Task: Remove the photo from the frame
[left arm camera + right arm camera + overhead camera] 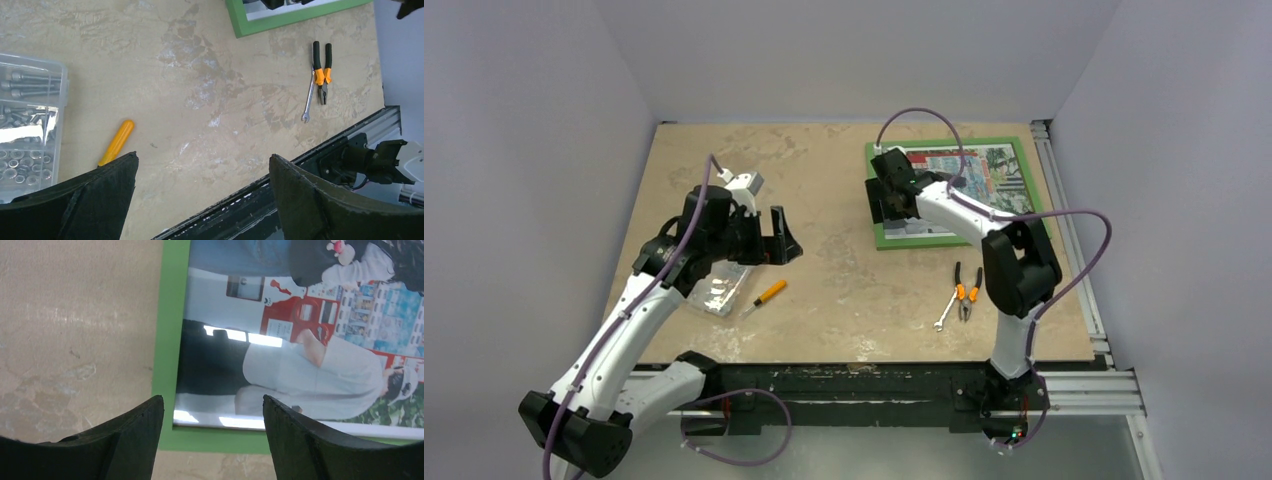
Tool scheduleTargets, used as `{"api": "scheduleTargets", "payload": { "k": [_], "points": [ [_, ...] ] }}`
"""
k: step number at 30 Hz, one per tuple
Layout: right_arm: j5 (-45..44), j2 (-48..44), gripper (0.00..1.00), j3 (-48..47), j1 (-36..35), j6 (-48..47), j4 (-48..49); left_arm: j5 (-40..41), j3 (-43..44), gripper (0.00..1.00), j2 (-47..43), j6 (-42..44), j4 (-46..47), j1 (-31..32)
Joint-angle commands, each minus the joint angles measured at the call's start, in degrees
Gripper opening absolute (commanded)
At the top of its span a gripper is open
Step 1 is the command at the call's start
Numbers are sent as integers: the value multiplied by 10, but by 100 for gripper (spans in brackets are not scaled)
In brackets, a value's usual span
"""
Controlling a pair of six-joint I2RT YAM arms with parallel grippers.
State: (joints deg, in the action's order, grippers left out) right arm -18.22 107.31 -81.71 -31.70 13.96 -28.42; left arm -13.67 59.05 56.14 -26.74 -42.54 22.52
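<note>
The frame (pixel 924 241), with its narrow bright green border, lies flat at the table's back right. Inside it is the photo (pixel 989 170), a colourful print of people. My right gripper (pixel 882 205) hovers over the frame's near-left corner. In the right wrist view its jaws stand apart above the green border (pixel 172 315) and the glossy corner of the photo (pixel 300 355), and the right gripper (pixel 213 405) grips nothing. My left gripper (pixel 786 248) hangs open over bare table at the left; the left wrist view shows the left gripper (pixel 203 162) empty.
A clear plastic box (pixel 719 285) of screws and washers lies under the left arm. Beside it is an orange-handled screwdriver (pixel 766 296). Orange-handled pliers (pixel 967 293) and a small wrench (pixel 945 312) lie in front of the frame. A metal rail (pixel 1074 385) runs along the near edge.
</note>
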Motion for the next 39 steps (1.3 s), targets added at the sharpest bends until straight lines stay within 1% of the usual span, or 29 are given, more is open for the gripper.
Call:
{"api": "scheduleTargets", "payload": {
  "k": [1,5,7,12,19,22,27,33,36,39],
  "points": [
    [-2,40,67,-60,3,12,13,-22,0,100,-22,-18,2,-1],
    [-29,110,53,-137,3,86,-56,-16,7,100,-19,-12,-7,-1],
    [-39,133,50,-157,3,103,-79,-14,8,100,-15,-10,-8,-1],
    [-26,128,50,-131,0,117,-34,-21,8,100,-10,-14,-1,-2],
    [-34,142,48,-136,-12,119,-35,-24,1,100,-3,-18,11,-1],
    [-37,148,44,-143,-16,121,-33,-24,0,100,-1,-20,10,-1],
    [-49,163,43,-161,-20,127,-39,-25,-2,100,-1,-23,11,-2],
    [-64,182,38,-182,-24,133,-56,-26,-8,100,-2,-26,12,-1],
    [-78,183,33,-183,-29,133,-58,-27,-10,100,-2,-26,13,-1],
    [-86,184,25,-183,-35,132,-60,-25,-13,100,-2,-29,15,-2]
  ]
}}
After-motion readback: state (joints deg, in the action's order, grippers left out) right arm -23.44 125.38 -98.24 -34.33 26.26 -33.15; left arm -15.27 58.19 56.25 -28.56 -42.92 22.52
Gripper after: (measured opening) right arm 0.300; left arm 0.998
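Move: The spot to grip on the green frame's left rail lies about 4 cm ahead of the right gripper, 4 cm to its left and 6 cm below. The middle of the photo is some 8 cm ahead and 17 cm to this gripper's right. The pliers lie about 18 cm back and 20 cm right of it, the wrench roughly 22 cm back and 15 cm right. From the left gripper, the same rail spot is around 20 cm ahead, 21 cm right and 17 cm lower. Bring the right gripper down about 5 cm onto the frame's left rail, reaching nearly 4 cm forward early on and sliding some 4 cm left, while turning it clockwise about 10 degrees. Keep narrowing the fingers from nearly three-quarters open to under a third, so the tips end up on either side of the rail and close against it. ##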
